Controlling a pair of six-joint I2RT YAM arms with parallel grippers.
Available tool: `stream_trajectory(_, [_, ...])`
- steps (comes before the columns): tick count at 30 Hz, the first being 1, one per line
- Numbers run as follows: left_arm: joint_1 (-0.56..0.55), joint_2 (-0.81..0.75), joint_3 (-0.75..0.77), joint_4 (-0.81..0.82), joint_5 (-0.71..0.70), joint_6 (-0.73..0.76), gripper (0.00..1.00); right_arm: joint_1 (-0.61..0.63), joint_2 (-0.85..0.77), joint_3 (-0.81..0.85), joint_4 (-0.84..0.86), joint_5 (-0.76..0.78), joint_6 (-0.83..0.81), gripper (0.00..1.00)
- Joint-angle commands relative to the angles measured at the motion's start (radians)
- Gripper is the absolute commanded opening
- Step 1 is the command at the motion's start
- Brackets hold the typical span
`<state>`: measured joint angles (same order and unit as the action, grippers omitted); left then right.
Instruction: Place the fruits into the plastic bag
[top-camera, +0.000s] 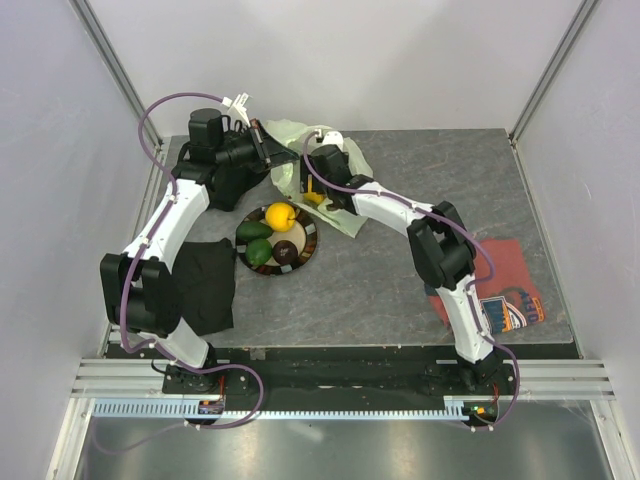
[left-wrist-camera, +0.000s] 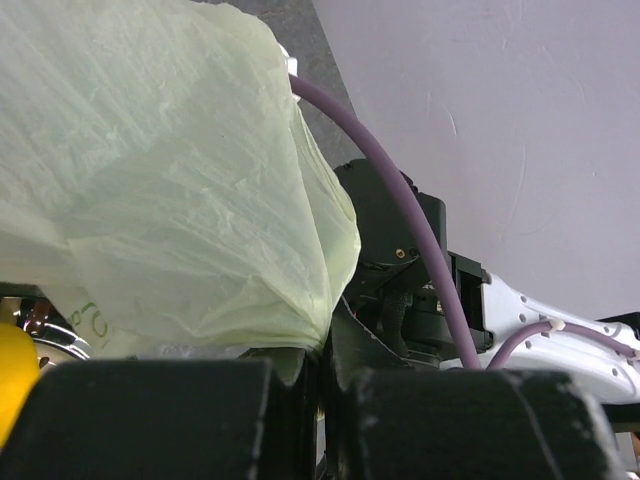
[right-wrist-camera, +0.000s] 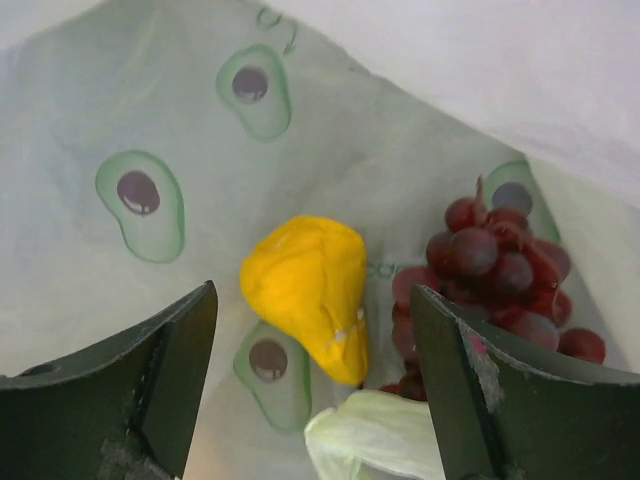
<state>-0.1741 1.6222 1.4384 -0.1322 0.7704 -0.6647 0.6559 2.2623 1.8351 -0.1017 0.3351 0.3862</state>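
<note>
The pale green plastic bag (top-camera: 292, 140) lies at the back of the table, and its thin skin fills the upper left of the left wrist view (left-wrist-camera: 170, 180). My left gripper (left-wrist-camera: 330, 350) is shut on the bag's gathered edge. My right gripper (right-wrist-camera: 312, 300) reaches inside the bag with its jaws wide open. Below and between them a yellow fruit (right-wrist-camera: 300, 275) lies loose on the bag's floor, beside a dark purple grape bunch (right-wrist-camera: 500, 265). On the dark plate (top-camera: 308, 242) rest a yellow fruit, two green fruits (top-camera: 256, 231) (top-camera: 260, 252) and a dark brown one (top-camera: 287, 250).
A black cloth (top-camera: 205, 285) lies front left beside the left arm. A red printed shirt (top-camera: 505, 290) lies under the right arm at the front right. The right arm's wrist (top-camera: 330, 165) covers the bag's mouth. White walls close in the table on three sides.
</note>
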Motion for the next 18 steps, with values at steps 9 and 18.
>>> stream_trajectory(9, [-0.001,-0.022,0.01,0.023,0.033,0.005,0.01,-0.006,-0.378,-0.276,0.12,-0.065,-0.041,0.84])
stream_trajectory(18, [-0.001,-0.01,0.016,0.025,0.035,0.005,0.01,-0.007,-0.442,-0.381,-0.016,-0.051,0.137,0.82])
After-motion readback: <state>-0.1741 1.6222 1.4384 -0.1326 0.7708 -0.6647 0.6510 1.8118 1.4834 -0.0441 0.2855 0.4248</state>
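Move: The yellow fruit just released in the bag lies about 3 cm ahead of the right hand, 1 cm left and 5 cm below. The grapes beside it are some 6 cm to the hand's right, level with it front to back. In the bowl, the orange sits roughly 5 cm back and 9 cm left, the purple avocado 13 cm back and 8 cm left. From the left hand, the yellow fruit is about 9 cm ahead, 3 cm right and well below. Back first, then mostly upward and still drawing back, the empty right hand pulls out of the bag mouth, away from the yellow fruit: about 11 cm up and 6 to 7 cm back, edging some 4 cm right. Its fingers stay wide open and tip up slightly. The left hand holds still, shut on the bag's edge. ##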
